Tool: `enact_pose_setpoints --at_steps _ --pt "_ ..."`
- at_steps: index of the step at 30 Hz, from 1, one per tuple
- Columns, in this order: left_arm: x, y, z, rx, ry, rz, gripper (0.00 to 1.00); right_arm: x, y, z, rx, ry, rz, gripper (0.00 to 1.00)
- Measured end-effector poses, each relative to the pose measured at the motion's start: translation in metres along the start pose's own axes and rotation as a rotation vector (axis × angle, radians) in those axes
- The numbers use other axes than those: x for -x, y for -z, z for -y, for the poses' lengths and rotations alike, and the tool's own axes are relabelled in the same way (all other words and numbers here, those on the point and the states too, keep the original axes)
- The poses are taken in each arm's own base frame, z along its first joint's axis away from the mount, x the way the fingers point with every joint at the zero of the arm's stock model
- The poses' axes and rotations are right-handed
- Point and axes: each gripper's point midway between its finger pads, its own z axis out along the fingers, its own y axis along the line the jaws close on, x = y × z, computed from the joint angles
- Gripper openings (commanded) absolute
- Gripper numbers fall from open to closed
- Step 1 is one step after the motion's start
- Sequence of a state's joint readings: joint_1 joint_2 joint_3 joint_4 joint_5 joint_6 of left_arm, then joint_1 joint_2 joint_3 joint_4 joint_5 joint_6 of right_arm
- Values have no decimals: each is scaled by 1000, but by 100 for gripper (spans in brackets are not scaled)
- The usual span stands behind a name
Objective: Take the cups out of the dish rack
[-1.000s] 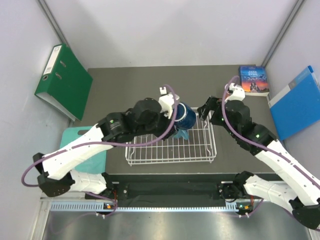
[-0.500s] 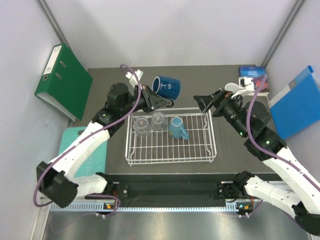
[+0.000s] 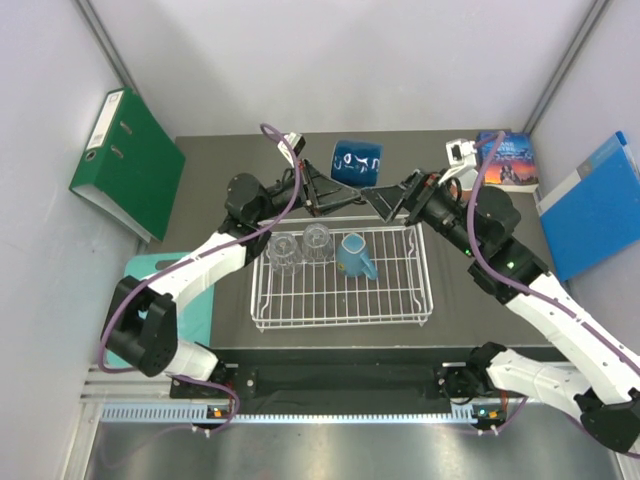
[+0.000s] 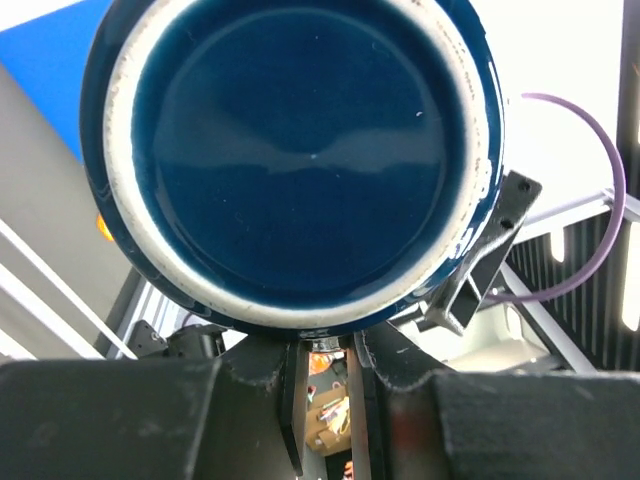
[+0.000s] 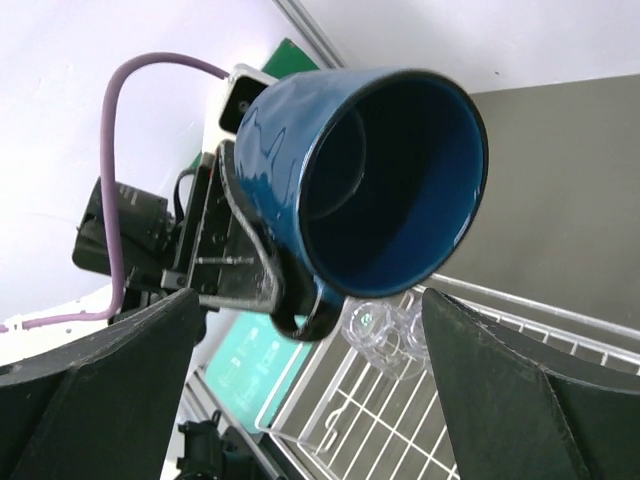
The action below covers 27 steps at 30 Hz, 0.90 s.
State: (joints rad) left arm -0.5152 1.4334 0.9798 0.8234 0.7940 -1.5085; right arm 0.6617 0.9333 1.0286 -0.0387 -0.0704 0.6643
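My left gripper is shut on the handle of the dark blue mug and holds it in the air on its side behind the dish rack. The mug's base fills the left wrist view. My right gripper is wide open, close to the mug's mouth, which faces it. Two clear glass tumblers and the light blue mug stand in the rack's back row. The tumblers also show in the right wrist view. The salmon-pink mug is out of view.
A green binder leans at the back left. A blue binder and a book lie at the back right. A teal board lies left of the rack.
My left gripper lifted the dark blue mug out of the rack and carried it up and back. My right gripper swung left until it faced the mug.
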Motion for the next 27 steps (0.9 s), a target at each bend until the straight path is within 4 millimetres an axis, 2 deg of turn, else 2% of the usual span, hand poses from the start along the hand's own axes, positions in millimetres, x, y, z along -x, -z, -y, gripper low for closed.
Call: enact_pose_setpoints --at_steps 4,7,13,17,19,22,23,26,27 --pt "-5 1 6 -27 -13 -19 0 8 -10 -7 25 9 10 92" --pt "-9 4 3 -23 -8 -30 0 15 -16 -12 43 15 23 90" --pt "-19 8 -7 -2 17 -47 0 17 -33 -17 73 24 16 77" --pt "-25 6 -6 -7 20 -64 0 4 -46 -14 92 15 -23 49" --pt "-28 5 -5 -9 22 -75 0 -4 -52 -11 93 4 -50 48" --pt "-30 4 -6 -7 25 -79 0 -9 -55 -12 107 -16 -71 36" --pt "-29 4 -6 -7 25 -77 0 -10 -55 -13 112 -21 -74 24" --pt "-31 4 -5 -9 35 -84 0 -10 -53 -21 152 -31 -85 0" --pt "-32 4 -5 -8 47 -92 0 -11 -52 -25 173 -29 -94 0"
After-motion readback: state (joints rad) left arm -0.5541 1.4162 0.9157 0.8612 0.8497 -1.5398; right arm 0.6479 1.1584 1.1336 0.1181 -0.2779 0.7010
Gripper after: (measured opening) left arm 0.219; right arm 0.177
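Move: The dark blue mug hangs level from its handle in my left fingers, its body about 6 cm ahead of that hand and its mouth facing right. From my open right hand the mug lies some 5 cm ahead, 5 cm to the left and 2 cm higher. Far below the right hand, about 30 cm down, are the light blue cup, 3 cm ahead and 5 cm left, and the nearer clear glass, 5 cm ahead and 13 cm left. I reach my right hand about 5 cm left and a little forward onto the mug, arching up some 2 cm and back down, turning about 10 degrees counter-clockwise, and close its wide-open fingers to pinch the wall at the mouth, one finger inside. My left hand keeps hold of the handle and draws the mug back about 3 cm and slightly down. ##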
